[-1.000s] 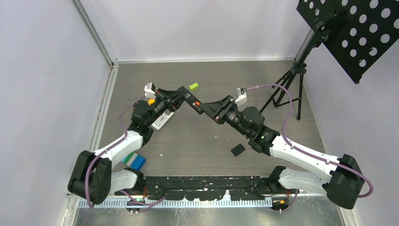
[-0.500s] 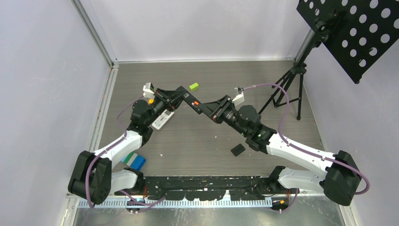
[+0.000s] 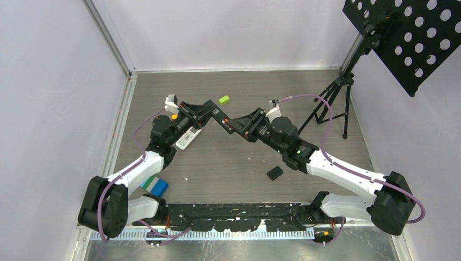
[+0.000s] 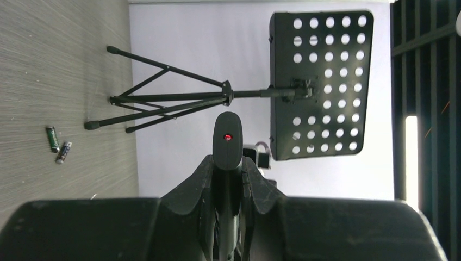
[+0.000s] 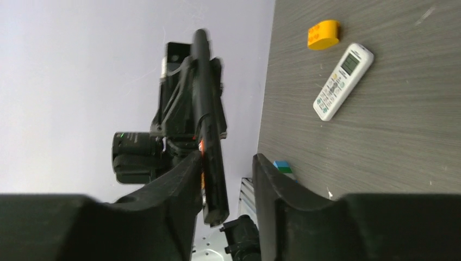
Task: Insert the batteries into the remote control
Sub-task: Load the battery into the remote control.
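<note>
A slim black remote control (image 3: 220, 117) hangs above the table, and my left gripper (image 3: 204, 111) is shut on one end of it. In the left wrist view the remote (image 4: 228, 138) sticks out past the fingertips, a red dot on its tip. My right gripper (image 5: 227, 157) stands open around the other end. Its left finger (image 5: 185, 174) touches the remote (image 5: 206, 109), and a gap stays on the other side. An orange-red strip (image 5: 201, 163), probably a battery, shows at that finger. Two small dark batteries (image 4: 58, 145) lie on the table.
A white remote (image 3: 187, 140) and an orange piece (image 3: 174, 116) lie under the left arm. A green block (image 3: 224, 99) sits farther back. A black cover (image 3: 275, 173) lies below the right arm. A blue-green block (image 3: 155, 185) sits near left. A music stand (image 3: 337, 92) stands back right.
My right gripper has slid left along the black remote, and its jaws have stayed just as open around the remote's end. The left arm has held still.
</note>
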You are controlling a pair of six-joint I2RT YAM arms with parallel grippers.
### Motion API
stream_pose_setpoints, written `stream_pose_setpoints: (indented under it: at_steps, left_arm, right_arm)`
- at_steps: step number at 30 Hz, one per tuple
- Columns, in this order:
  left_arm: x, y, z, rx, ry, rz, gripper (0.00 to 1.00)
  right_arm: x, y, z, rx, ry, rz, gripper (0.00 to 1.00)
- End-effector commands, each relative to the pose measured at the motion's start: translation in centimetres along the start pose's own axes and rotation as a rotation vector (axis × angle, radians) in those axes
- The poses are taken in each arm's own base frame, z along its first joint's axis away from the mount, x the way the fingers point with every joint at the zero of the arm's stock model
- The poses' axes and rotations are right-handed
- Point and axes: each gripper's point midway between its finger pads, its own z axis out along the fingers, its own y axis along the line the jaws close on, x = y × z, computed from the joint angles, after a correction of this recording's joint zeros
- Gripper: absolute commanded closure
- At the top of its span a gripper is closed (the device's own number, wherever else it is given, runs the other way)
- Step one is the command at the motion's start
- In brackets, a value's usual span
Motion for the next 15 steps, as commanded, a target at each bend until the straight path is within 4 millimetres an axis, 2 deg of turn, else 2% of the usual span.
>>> stream_pose_setpoints:
  at_steps: [1,2,4,7,9,12,14,15]
  left_arm:
    - [1.7,-4.5,-0.9,0.125,0.067,0.177,1.00]
    - [1.6,-4.3,-1.0,0.117,0.071,0.206,1.00]
    - [1.6,-3.7,-1.1,0.097,0.080,0.269,1.00]
    - [1.7,-2.7,-1.5,0.064,0.106,0.370,1.00]
    - [1.9,-1.8,-1.7,0.031,0.133,0.418,1.00]
    - [1.9,-0.7,-2.2,-0.006,0.154,0.496,1.00]
    - [1.5,0.4,-2.6,-0.058,0.143,0.541,1.00]
    - [1.2,1.0,-2.9,-0.090,0.132,0.562,1.00]
  right_arm:
    - [-0.1,-1.5,0.1,0.049,0.014,-0.079,0.43]
    - [-0.1,-1.1,0.0,0.027,0.022,-0.105,0.35]
    - [0.6,0.2,-0.7,-0.057,0.065,-0.148,0.27]
    - [0.9,1.9,-2.0,-0.160,0.083,-0.208,0.23]
    - [0.8,2.3,-2.7,-0.177,0.090,-0.252,0.22]
    - [-0.2,0.9,-3.8,-0.084,0.067,-0.345,0.22]
    - [-1.8,-1.7,-4.6,0.078,0.019,-0.416,0.22]
    - [-2.7,-3.6,-5.3,0.190,-0.001,-0.454,0.22]
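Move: The black remote's battery end is right at the right fingertips, about 1 cm ahead and 1 cm left. The left hand holds the remote's far end; the battery compartment lies roughly 5 cm back and 5 cm right of that hand. From the right hand, on the table some 26 cm below: two spare batteries 6 cm ahead, 17 cm right; the battery cover 8 cm back, 16 cm right. The white remote lies about 13 cm left of the left hand, 1 cm ahead, equally low. The right fingers come off the battery end of the black remote, spreading wide while the hand first dips about 2 cm, then pulls back and to the right. The left hand keeps its grip on the remote and draws it back about 2.5 cm, rising slightly before sinking, while the wrist rolls left side up and the fingertips tip upward. ##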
